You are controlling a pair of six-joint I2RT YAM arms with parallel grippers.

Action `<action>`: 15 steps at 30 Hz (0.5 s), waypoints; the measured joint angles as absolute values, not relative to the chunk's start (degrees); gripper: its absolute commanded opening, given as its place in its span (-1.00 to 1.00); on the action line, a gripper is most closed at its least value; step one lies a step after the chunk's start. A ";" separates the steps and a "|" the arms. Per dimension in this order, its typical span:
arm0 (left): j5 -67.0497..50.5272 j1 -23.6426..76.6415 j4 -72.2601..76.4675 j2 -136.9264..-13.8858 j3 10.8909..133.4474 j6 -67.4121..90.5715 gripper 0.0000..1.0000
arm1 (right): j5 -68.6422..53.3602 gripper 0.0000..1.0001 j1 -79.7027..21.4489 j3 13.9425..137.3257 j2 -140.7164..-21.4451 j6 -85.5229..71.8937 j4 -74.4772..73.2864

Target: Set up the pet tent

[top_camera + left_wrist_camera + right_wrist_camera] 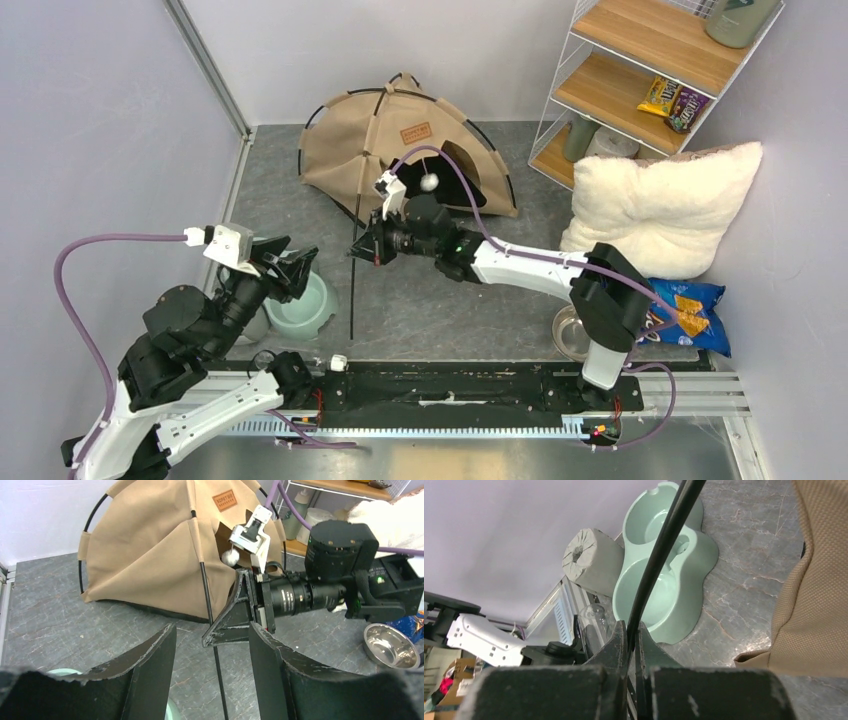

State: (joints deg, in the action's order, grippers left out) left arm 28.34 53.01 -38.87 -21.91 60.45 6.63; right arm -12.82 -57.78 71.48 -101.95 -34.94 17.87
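The pet tent (pixel 400 145) is tan fabric with a black base and lies half-collapsed at the back of the grey floor. One thin black pole (pixel 353 290) runs out of it toward the near rail. My right gripper (pixel 357 250) is shut on that pole. In the right wrist view the pole (pixel 659 555) passes straight between the closed fingers of the right gripper (pixel 633 630). My left gripper (pixel 302 268) is open to the left of the pole, above the green bowl. In the left wrist view the left gripper (pixel 212 670) has the pole (pixel 220 680) beyond the tips of its spread fingers, untouched.
A mint-green double pet bowl (pixel 300 308) sits under the left gripper, with a grey roll (pixel 591 560) beside it. A fluffy white pillow (pixel 660 205), a blue snack bag (pixel 692 315) and a steel bowl (pixel 570 335) lie at the right. A wire shelf (pixel 650 70) stands back right.
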 measured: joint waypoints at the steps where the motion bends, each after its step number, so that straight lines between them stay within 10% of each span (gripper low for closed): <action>1: 28.32 53.01 -38.87 -21.93 60.23 6.63 0.24 | -14.83 -1.00 -56.69 71.48 -101.84 -34.59 17.78; 7: 27.94 53.01 -38.54 -22.11 59.22 6.68 0.25 | -23.18 -1.00 -53.87 71.48 -101.78 -31.99 13.47; 15: 25.43 53.01 -32.84 -24.80 52.07 10.79 0.21 | -23.09 -0.01 -53.47 69.73 -100.88 -28.34 8.32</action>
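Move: The tent's dark pole is already pinched in my right fingertips. That gripped stretch lies about 10 cm ahead of my empty left hand, 7 cm to its right and 15 cm below. From the left hand, the tent's middle is roughly 33 cm ahead, 17 cm right and 20 cm lower, while the green bowl sits some 8 cm ahead, 9 cm left and 33 cm down. With the pole still pinched, I carry my right hand about 4 cm down and nearly as far right, tipping its fingers down a little, then start spreading them to loosen the grip. My left hand, staying open, speeds up as it drops about 4 cm and swings another 4 cm right, closing on the pole. ##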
